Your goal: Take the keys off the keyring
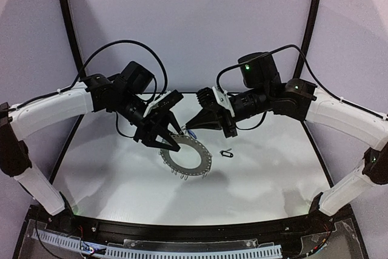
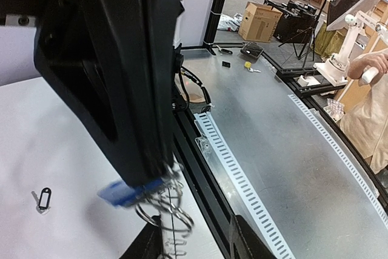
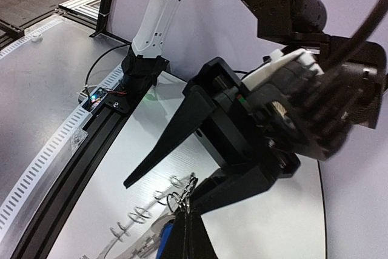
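The keyring (image 1: 193, 163), a dark grey disc fringed with thin wire loops (image 2: 168, 209), hangs upright above the table. My right gripper (image 1: 188, 127) is shut at the ring's top rim, and the blue key (image 2: 123, 193) sticks out from its tip (image 3: 191, 211), still among the loops. My left gripper (image 1: 168, 145) stands at the ring's left rim with its jaws apart. Its two dark fingers (image 3: 162, 145) flank the loops without clamping them. The black-headed key (image 1: 227, 153) lies loose on the table to the right of the ring.
A black rail (image 2: 197, 150) and a slotted white strip (image 2: 242, 180) run along the table's near edge. Black cables (image 1: 145, 59) arc over both arms. Boxes and gear (image 2: 259, 21) sit beyond the table.
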Controlling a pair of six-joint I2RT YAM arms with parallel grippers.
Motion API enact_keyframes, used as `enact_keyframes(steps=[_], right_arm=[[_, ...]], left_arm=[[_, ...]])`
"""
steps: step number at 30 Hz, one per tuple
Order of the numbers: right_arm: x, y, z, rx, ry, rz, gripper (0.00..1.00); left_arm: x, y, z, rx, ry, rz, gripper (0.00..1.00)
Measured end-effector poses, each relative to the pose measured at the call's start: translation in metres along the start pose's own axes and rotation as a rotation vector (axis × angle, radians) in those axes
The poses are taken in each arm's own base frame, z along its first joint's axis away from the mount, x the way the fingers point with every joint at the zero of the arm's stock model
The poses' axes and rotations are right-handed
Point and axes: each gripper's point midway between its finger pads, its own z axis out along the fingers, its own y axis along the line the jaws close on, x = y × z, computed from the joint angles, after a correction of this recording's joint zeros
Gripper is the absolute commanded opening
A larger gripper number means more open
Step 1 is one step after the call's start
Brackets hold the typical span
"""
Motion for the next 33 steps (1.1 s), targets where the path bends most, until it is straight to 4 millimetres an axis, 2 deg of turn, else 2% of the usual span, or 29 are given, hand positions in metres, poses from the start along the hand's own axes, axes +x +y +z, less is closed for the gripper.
enact_keyframes(steps=[5,11,12,13,21,27,33], right_arm=[[-0.008,-0.002,-0.006,0.022,-0.015,-0.012,0.0],[-0.009,-0.001,-0.006,0.018,-0.021,0.004,0.0],[-0.008,-0.001,-0.006,0.018,-0.021,0.005,0.0],[-0.007,-0.001,-0.006,0.017,-0.02,0.008,0.0],[-0.005,-0.002,-0.005,0.021,-0.014,0.028,0.0],[-0.001,-0.005,-0.006,0.042,0.008,0.038,0.0],[0.008,-0.012,-0.004,0.105,0.074,0.036,0.0]], left_arm=[[-0.001,-0.005,-0.003,-0.01,-0.007,0.004,0.29],[-0.01,0.001,-0.003,-0.036,-0.043,0.007,0.22],[-0.01,0.001,-0.003,-0.038,-0.045,0.007,0.09],[-0.011,0.004,-0.002,-0.044,-0.054,0.001,0.03],[-0.009,0.016,-0.001,-0.105,-0.073,-0.043,0.01],[-0.008,0.025,-0.007,-0.213,-0.092,-0.102,0.01],[-0.006,0.042,-0.013,-0.33,-0.12,-0.184,0.01]])
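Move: The small ring carrying the blue key is held in my right fingertips. It lies about 2 cm ahead of my left hand and 1 cm to its right, level with it. From my left hand, the blue key is some 3 cm right, 1 cm ahead and 1 cm below. The big disc hangs about 3 cm back, 2 cm right and 5 cm down, while the removed black key lies on the table roughly 5 cm ahead, 15 cm right and 27 cm down. I close my part-open left fingers on the small ring beside my right fingertips, nudging forward and slightly right and up to get there. Once shut, they pull forward, about 4 cm in all, while the hand swings some 20 degrees counter-clockwise. My right hand keeps its shut grip, rises 1 cm, then sinks back and yields about 1 cm forward. ##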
